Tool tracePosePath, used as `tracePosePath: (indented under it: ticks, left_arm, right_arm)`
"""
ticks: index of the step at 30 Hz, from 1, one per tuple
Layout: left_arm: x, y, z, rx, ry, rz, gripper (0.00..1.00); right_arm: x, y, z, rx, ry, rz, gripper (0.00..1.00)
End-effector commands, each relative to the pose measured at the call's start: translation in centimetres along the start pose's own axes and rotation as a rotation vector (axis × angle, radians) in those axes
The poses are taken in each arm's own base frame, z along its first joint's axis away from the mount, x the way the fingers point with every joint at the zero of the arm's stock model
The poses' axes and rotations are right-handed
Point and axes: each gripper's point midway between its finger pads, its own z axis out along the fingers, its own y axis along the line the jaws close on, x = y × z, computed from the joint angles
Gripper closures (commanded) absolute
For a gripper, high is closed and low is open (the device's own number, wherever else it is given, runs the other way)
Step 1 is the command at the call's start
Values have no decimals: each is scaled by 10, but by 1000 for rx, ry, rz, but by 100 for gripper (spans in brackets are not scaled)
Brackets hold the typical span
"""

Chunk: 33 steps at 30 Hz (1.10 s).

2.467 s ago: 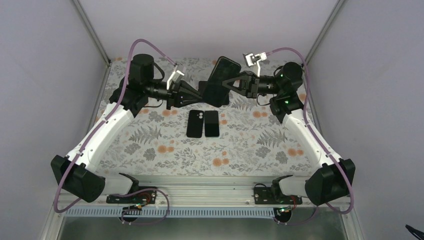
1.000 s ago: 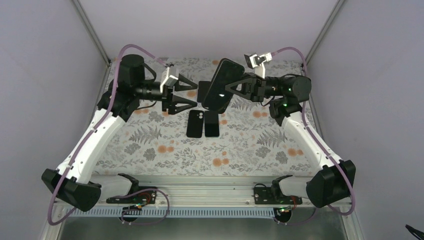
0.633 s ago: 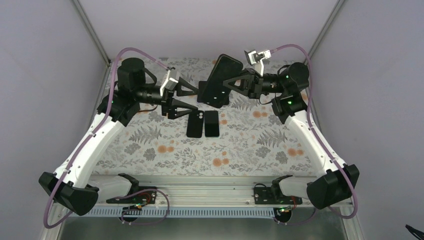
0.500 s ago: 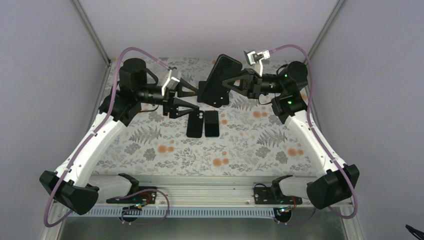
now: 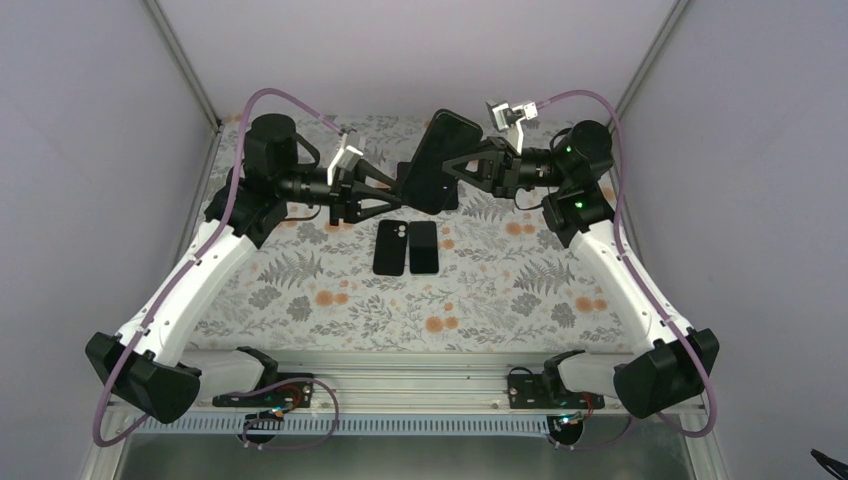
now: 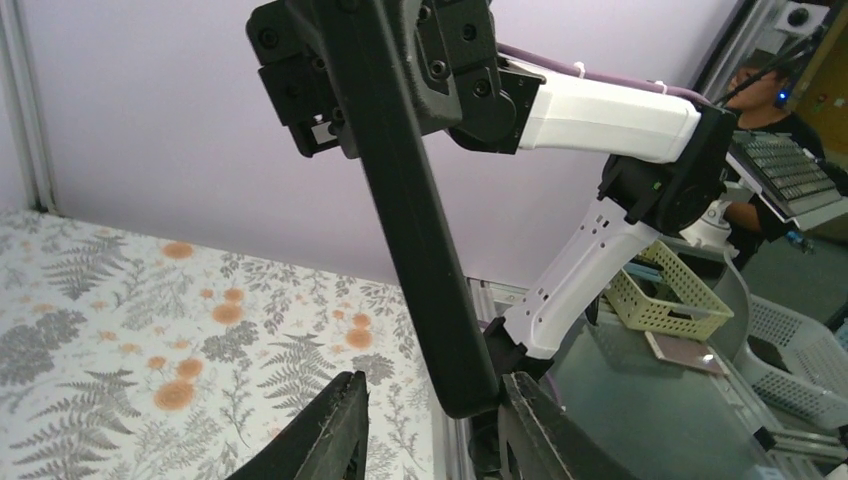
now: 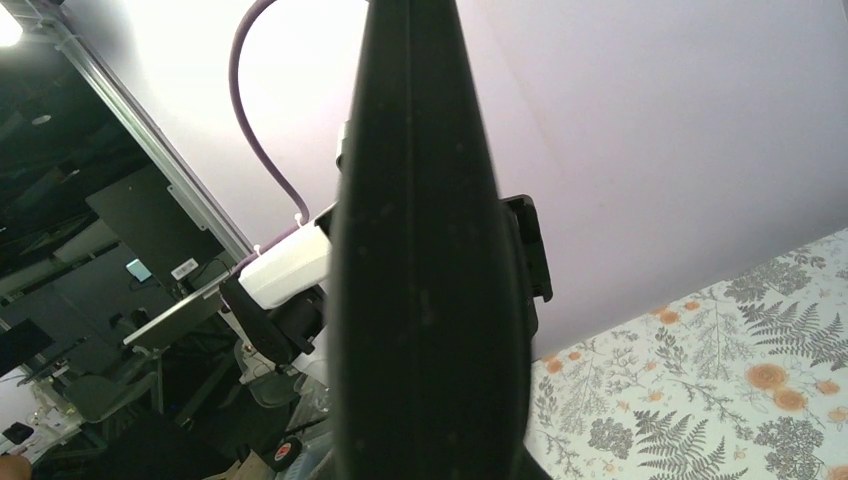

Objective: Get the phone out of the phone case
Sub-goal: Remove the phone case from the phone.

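A black cased phone (image 5: 437, 155) hangs tilted above the back of the table, and I cannot tell case from phone. My right gripper (image 5: 452, 167) is shut on it from the right. In the right wrist view its dark edge (image 7: 425, 260) fills the middle and hides the fingers. My left gripper (image 5: 398, 197) comes in from the left. In the left wrist view the phone's lower end (image 6: 465, 390) sits between the fingers of that gripper (image 6: 435, 385). It lies against the right finger (image 6: 530, 420), with a gap to the left finger (image 6: 335, 425).
Two flat black slabs lie side by side on the floral cloth (image 5: 300, 290): one with a camera cutout (image 5: 391, 247), one plain (image 5: 423, 247). The enclosure's walls stand close on both sides and behind. Baskets (image 6: 670, 295) sit beyond the table's edge.
My left gripper has stayed near the phone's lower end and its jaws have narrowed around it. The right gripper keeps the phone raised, nearly still.
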Motion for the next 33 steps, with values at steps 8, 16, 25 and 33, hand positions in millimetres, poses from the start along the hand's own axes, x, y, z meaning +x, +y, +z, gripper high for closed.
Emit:
tracePosePath:
  ticks: [8, 16, 25, 33]
  left_arm:
    - [5, 13, 1, 8, 4, 33, 82]
    - [6, 24, -4, -8, 10, 92, 88]
    - [9, 33, -2, 6, 29, 137, 90]
    - [20, 50, -9, 6, 44, 145, 91]
  right_arm:
    - [-1, 57, 4, -132, 30, -97, 96]
    - [10, 76, 10, -211, 73, -88, 96]
    - [26, 93, 17, -289, 121, -65, 96]
    - [33, 111, 20, -345, 141, -74, 96]
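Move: The phone in its case hangs in the air, its right side still pinched in the right fingers, its middle about 1 cm left of that hand's point. From the left hand that middle lies some 8 cm right, 3 cm ahead and 4 cm higher, with the case's near left corner between the open left fingers. About 41 cm below and 11 cm ahead of the left hand, a face-down phone lies 2 cm left and a face-up phone 7 cm right. The case's near left corner is pinched as the left fingers shut on it, while the right hand keeps its grip on the right side. Then both hands draw back together about 3 cm, drifting slightly left and up; the left wrist turns clockwise some 15 degrees, swinging its fingertips back, while the right turns a little counter-clockwise. ##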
